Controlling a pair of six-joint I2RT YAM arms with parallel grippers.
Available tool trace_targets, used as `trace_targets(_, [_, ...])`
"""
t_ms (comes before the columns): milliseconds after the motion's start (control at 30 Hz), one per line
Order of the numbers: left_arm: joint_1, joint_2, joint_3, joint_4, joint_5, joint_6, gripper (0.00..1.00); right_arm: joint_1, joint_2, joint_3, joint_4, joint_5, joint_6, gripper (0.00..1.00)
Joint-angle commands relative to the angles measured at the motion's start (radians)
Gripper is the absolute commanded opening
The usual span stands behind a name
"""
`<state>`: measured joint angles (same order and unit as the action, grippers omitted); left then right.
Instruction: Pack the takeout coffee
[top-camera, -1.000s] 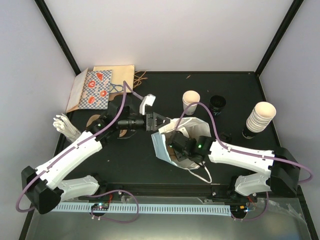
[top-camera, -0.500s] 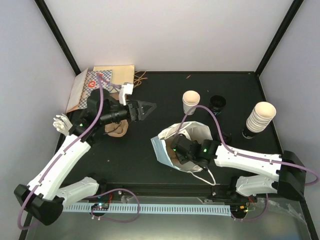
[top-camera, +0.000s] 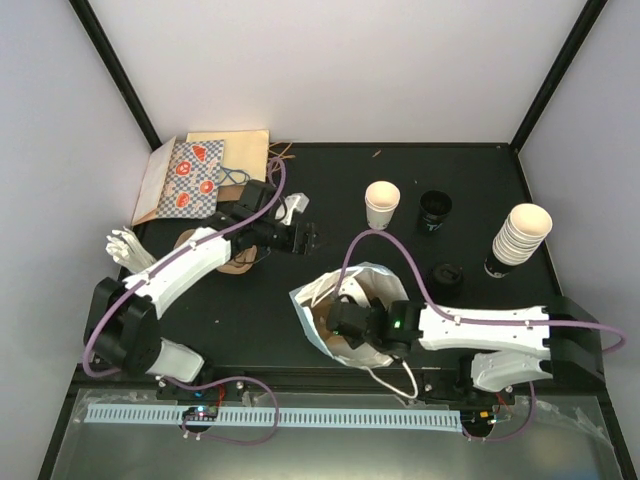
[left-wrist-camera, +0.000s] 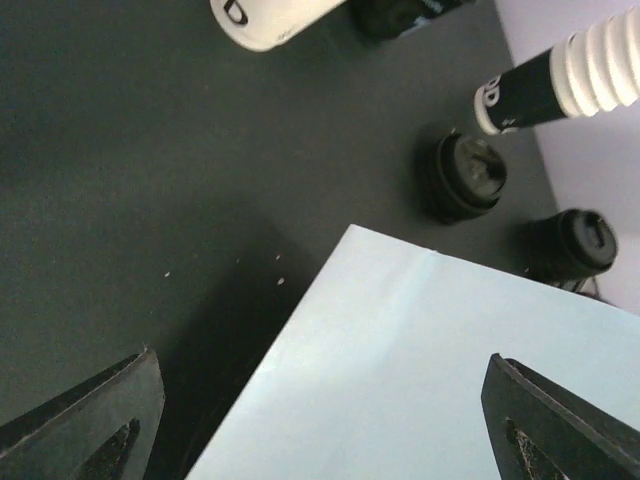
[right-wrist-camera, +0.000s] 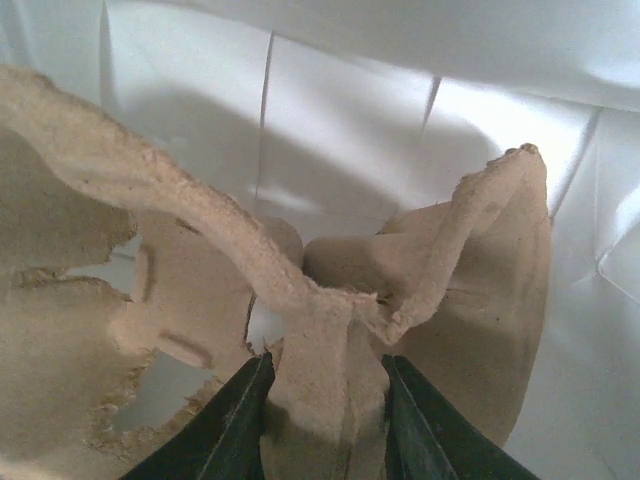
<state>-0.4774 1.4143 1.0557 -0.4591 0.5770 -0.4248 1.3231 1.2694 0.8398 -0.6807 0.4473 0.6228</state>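
The light blue paper bag (top-camera: 335, 300) lies open near the front middle, and its side fills the lower part of the left wrist view (left-wrist-camera: 430, 370). My right gripper (top-camera: 345, 320) reaches into the bag and is shut on a ridge of the brown cardboard cup carrier (right-wrist-camera: 320, 330) there. My left gripper (top-camera: 303, 237) hovers open just behind and left of the bag, with nothing between its fingers (left-wrist-camera: 90, 420). One cream-white paper cup (top-camera: 382, 203) of the takeout coffee stands upright behind the bag, apart from both grippers, its top showing cream. It also shows in the left wrist view (left-wrist-camera: 265, 15).
A tall stack of cream cups (top-camera: 520, 235) stands at the right. Black lids (top-camera: 435, 210) (top-camera: 447, 275) sit between it and the bag. Patterned paper bags (top-camera: 190, 178) lie at the back left, a white bundle (top-camera: 130, 250) at the left edge, brown cardboard (top-camera: 235, 262) under my left arm.
My left gripper has opened and come off the bag's edge, swinging back and left, then partway back. My right gripper, still on the carrier, has dragged the bag nearer and left.
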Motion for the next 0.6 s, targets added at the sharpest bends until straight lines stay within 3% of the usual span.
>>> trace_targets(0, [-0.021,0.042,0.047,-0.031,-0.019,0.089,0.89,0.092,0.080,0.012,-0.012,0.110,0.067,0.30])
trace_targets(200, [-0.047,0.107,0.070,-0.040,-0.022,0.185,0.86,0.182,0.180,0.052,-0.029,0.212,0.113,0.30])
trace_targets(567, [-0.064,0.185,0.059,-0.074,-0.057,0.235,0.86,0.185,0.196,0.053,0.034,0.212,0.092,0.31])
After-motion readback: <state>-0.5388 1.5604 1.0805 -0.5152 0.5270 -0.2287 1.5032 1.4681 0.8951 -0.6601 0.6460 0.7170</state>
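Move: The right hand, inside the bag with the cup carrier already pinched, has the bag's middle about 1 cm ahead, 2 cm left and 2 cm below. From it, the black lid lies roughly 9 cm ahead, 18 cm right and low; the white cups stand some 23 cm ahead, 4 cm right. From the empty left hand, the bag's middle is about 13 cm back, 6 cm right and 8 cm lower; the other carrier is roughly 16 cm left, 1 cm back. Still pinching the carrier's ridge inside the bag, the right hand takes it left, back and down, about 4 cm in all, easing to a stop while its fingers swing some 10 degrees outwards. Beside the bag's far left side the left hand sinks about 5 cm, fingers still wide, wrist turning slightly clockwise; it doesn't visibly grip the bag. ##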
